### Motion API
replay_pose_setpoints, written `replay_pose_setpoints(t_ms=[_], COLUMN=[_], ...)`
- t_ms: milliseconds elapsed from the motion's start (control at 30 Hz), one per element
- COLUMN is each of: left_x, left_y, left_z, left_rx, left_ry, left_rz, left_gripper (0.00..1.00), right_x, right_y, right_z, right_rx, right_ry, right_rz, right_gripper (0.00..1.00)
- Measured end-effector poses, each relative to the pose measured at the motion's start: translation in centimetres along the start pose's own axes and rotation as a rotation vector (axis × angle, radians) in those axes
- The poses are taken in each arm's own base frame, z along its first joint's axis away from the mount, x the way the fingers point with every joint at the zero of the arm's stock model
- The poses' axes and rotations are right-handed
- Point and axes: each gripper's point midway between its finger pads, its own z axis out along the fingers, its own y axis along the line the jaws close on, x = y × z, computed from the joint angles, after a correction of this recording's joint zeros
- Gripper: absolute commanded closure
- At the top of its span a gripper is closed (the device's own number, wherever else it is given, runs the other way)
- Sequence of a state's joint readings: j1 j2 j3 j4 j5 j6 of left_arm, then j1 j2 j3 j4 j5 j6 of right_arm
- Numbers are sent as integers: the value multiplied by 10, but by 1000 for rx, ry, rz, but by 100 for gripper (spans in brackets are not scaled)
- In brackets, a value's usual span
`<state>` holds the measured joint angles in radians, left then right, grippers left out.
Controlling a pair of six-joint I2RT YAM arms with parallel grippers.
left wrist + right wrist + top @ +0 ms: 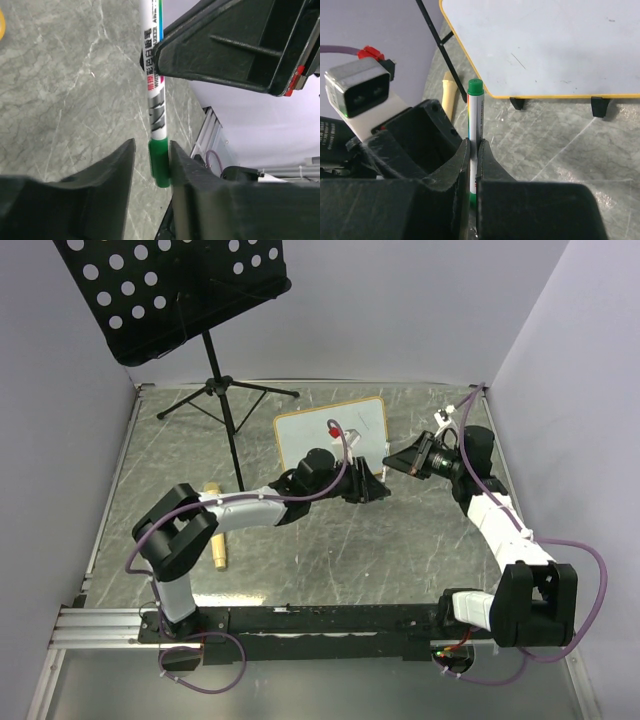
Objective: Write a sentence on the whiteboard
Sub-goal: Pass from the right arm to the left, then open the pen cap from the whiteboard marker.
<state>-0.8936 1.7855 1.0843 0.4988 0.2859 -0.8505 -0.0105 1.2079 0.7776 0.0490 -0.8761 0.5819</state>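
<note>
The whiteboard (330,435) leans propped up at the back middle of the table, its white face (545,45) blank apart from faint marks. In front of it my right gripper (392,465) (473,145) is shut on the white barrel of a marker (475,115) with green ends. My left gripper (375,485) (152,150) meets it from the left. Its jaws straddle the marker's green cap (160,165). One finger (195,175) touches the cap, and a gap shows on the other side. The marker's tip is hidden.
A black perforated music stand (180,290) rises at the back left on tripod legs (225,390), and its pole (440,40) passes just left of the board. A tan wooden stick (217,545) lies on the table beside the left arm. Walls close in the back and the right.
</note>
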Motion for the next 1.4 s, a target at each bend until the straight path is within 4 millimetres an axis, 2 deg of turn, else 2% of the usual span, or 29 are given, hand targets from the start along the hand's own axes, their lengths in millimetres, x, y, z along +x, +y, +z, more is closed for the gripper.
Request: replay_pose_setpoints(t_ms=[67,100,167,233,267,367,467,533,633,700,833,900,1100,1333,1400], left_x=[1,0,1,3,3,7,11,11,6,13,30,36,53,56,55], left_y=[0,-1,0,1,2,8,18,28,39,41,33,32,35,24,22], left_z=[2,3,3,3,3,1,-10,-31,-61,-84,-117,-129,-155,-158,-156], left_rx=[-2,1,-1,-7,-10,-30,-34,-28,-34,-35,6,19,37,80,90], left_ry=[10,11,17,23,27,46,96,156,231,310,459,507,615,617,608], left_rz=[-2,-1,-2,-6,-7,8,35,83,209,310,512,569,659,697,702], left_gripper=[84,96,99,99,99,99,99,99,99,99,99,99,99,99,99], right_x=[-2,-3,-2,0,1,5,12,16,16,16,37,48,87,125,129], right_y=[0,-2,-4,-5,-6,-5,-5,-3,2,17,37,40,63,84,86], right_z=[0,1,1,1,1,-1,-11,-25,-45,-50,-49,-45,-41,-38,-36], right_rx=[2,6,11,12,12,4,-18,-64,-120,-205,-427,-511,-674,-783,-798], right_ry=[-11,-16,-20,-20,-18,-7,26,62,127,185,284,308,397,487,499], right_rz=[-3,-4,-3,-2,-2,-31,-192,-339,-571,-748,-989,-1042,-1026,-959,-934], right_gripper=[100,100,98,70,48,20,6,0,0,0,0,0,0,1,5])
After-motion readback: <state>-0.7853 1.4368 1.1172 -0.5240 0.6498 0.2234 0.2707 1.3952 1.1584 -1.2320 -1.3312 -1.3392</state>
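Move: The marker slants forward and up between my hands, my right fingers still gripping it about its middle. From my left hand, half open around its lower green end, the marker's middle is roughly 4 cm ahead, level left to right, and 4 cm above. The whiteboard's middle is about 15 cm ahead of my left hand, 12 cm to its left and 14 cm lower; from my right hand it is some 10 cm ahead, 11 cm left, 17 cm lower. My left fingers shut on the marker's lower green end while both hands hardly move; then my right fingers open wide and let go. My left hand carries the marker about 14 cm left and 9 cm back, turning clockwise. My right hand draws back some 14 cm and then also left, swinging about 60 degrees counter-clockwise, open fingers facing the marker's free end. ##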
